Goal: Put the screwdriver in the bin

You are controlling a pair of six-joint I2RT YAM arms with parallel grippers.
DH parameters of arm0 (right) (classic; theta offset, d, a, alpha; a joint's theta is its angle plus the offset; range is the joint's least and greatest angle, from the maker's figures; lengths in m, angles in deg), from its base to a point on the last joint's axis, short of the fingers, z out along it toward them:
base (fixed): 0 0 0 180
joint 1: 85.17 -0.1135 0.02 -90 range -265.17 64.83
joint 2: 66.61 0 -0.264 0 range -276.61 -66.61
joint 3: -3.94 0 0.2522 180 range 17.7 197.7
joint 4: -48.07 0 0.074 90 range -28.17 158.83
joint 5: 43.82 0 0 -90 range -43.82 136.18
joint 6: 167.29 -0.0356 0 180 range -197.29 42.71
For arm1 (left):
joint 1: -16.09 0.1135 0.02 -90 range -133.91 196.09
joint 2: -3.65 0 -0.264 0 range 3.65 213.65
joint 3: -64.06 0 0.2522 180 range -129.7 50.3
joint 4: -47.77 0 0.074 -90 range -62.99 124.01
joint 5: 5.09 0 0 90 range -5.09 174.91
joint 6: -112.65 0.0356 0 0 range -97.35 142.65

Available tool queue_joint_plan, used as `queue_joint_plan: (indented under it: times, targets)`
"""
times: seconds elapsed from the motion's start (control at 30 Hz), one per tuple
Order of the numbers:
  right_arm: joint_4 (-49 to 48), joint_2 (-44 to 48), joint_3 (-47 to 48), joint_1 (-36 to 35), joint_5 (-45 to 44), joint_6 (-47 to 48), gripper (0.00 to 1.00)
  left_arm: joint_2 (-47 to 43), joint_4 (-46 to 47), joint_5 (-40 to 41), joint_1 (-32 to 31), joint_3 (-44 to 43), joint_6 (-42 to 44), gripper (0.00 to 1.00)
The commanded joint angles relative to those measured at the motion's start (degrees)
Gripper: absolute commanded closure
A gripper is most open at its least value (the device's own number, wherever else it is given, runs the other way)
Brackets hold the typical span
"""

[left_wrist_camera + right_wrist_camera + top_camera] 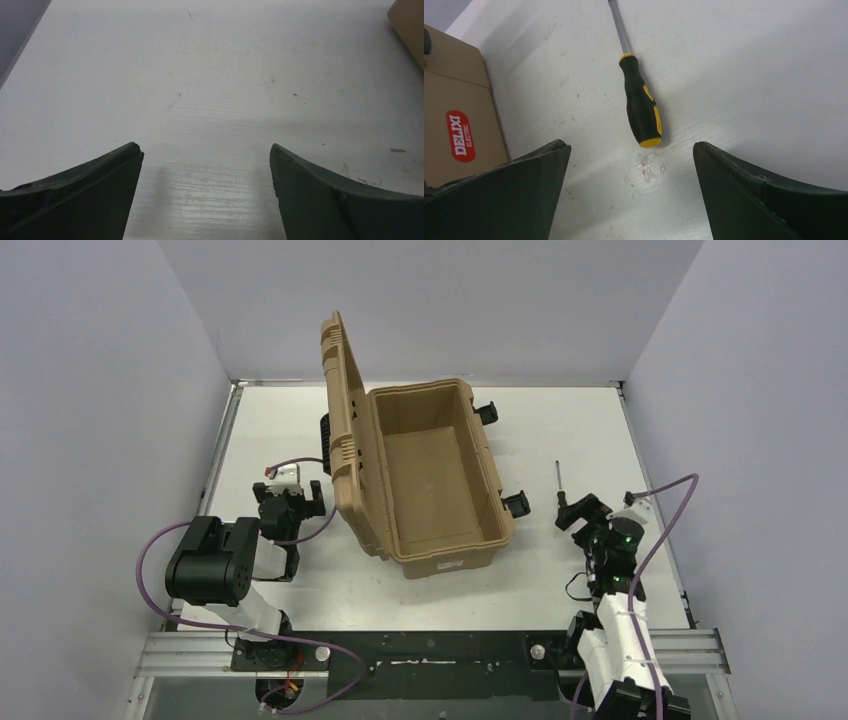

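The screwdriver [641, 107] lies flat on the white table, its black-and-yellow handle toward me and its silver shaft [559, 476] pointing away. My right gripper [630, 150] is open just short of the handle's butt end, with nothing between its fingers; it is also seen from above [580, 508]. The tan bin [435, 475] stands open mid-table, its ribbed lid [340, 430] raised on the left and its inside bare. Left of the bin, my left gripper [205, 148] hovers open over bare table, shown from above as well [290, 498].
The bin's right wall with a red label [460, 136] stands close on the right gripper's left. Black latches [515, 504] stick out of the bin toward the screwdriver. A corner of the bin [410, 25] shows at the left wrist view's top right. Grey walls enclose the table.
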Motion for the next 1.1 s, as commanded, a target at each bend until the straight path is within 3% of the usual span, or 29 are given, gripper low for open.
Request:
queue_joint_plan:
  times: [0.0, 0.37, 0.47, 0.7, 1.07]
  targets:
    - [1.39, -2.63, 11.44, 0.33, -1.97, 6.89, 0.00, -0.50, 2.52, 0.23, -0.14, -1.18, -0.35, 0.03]
    - [33.02, -34.93, 49.57, 0.01, -7.72, 19.56, 0.00, -0.50, 2.57, 0.20, -0.14, -1.13, -0.38, 0.03]
    - [36.91, -40.87, 54.42, -2.13, -9.51, 22.01, 0.00, -0.42, 2.66, 0.25, -0.13, -1.13, -0.36, 0.03]
    - [42.16, -53.28, 59.09, -8.55, -13.69, 25.10, 0.00, -0.45, 2.64, 0.29, -0.14, -1.12, -0.39, 0.03]
    - [39.14, -59.34, 52.62, -11.95, -14.63, 26.00, 0.06, -0.48, 2.63, 0.25, -0.14, -1.11, -0.43, 0.03]
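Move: The screwdriver lies handle towards the robot, its middle about 8 cm ahead of the right hand, 3 cm to its left and some 6 cm below. The tan bin's middle is roughly 13 cm ahead and 31 cm left, at about hand height; its nearer black latch is around 6 cm ahead, 14 cm left and 5 cm up. From the left hand the screwdriver is about 61 cm right, 2 cm back and 4 cm below. Up and forward in an arc, drifting right, the right hand first rises nearly 12 cm, then comes back down about 15 cm over the screwdriver's handle, easing back and left as it sinks. On the way the wrist tips some 45 degrees to point steeply down, levels its raised left side and turns counter-clockwise; the open fingers end on either side of the handle, without visible contact. ##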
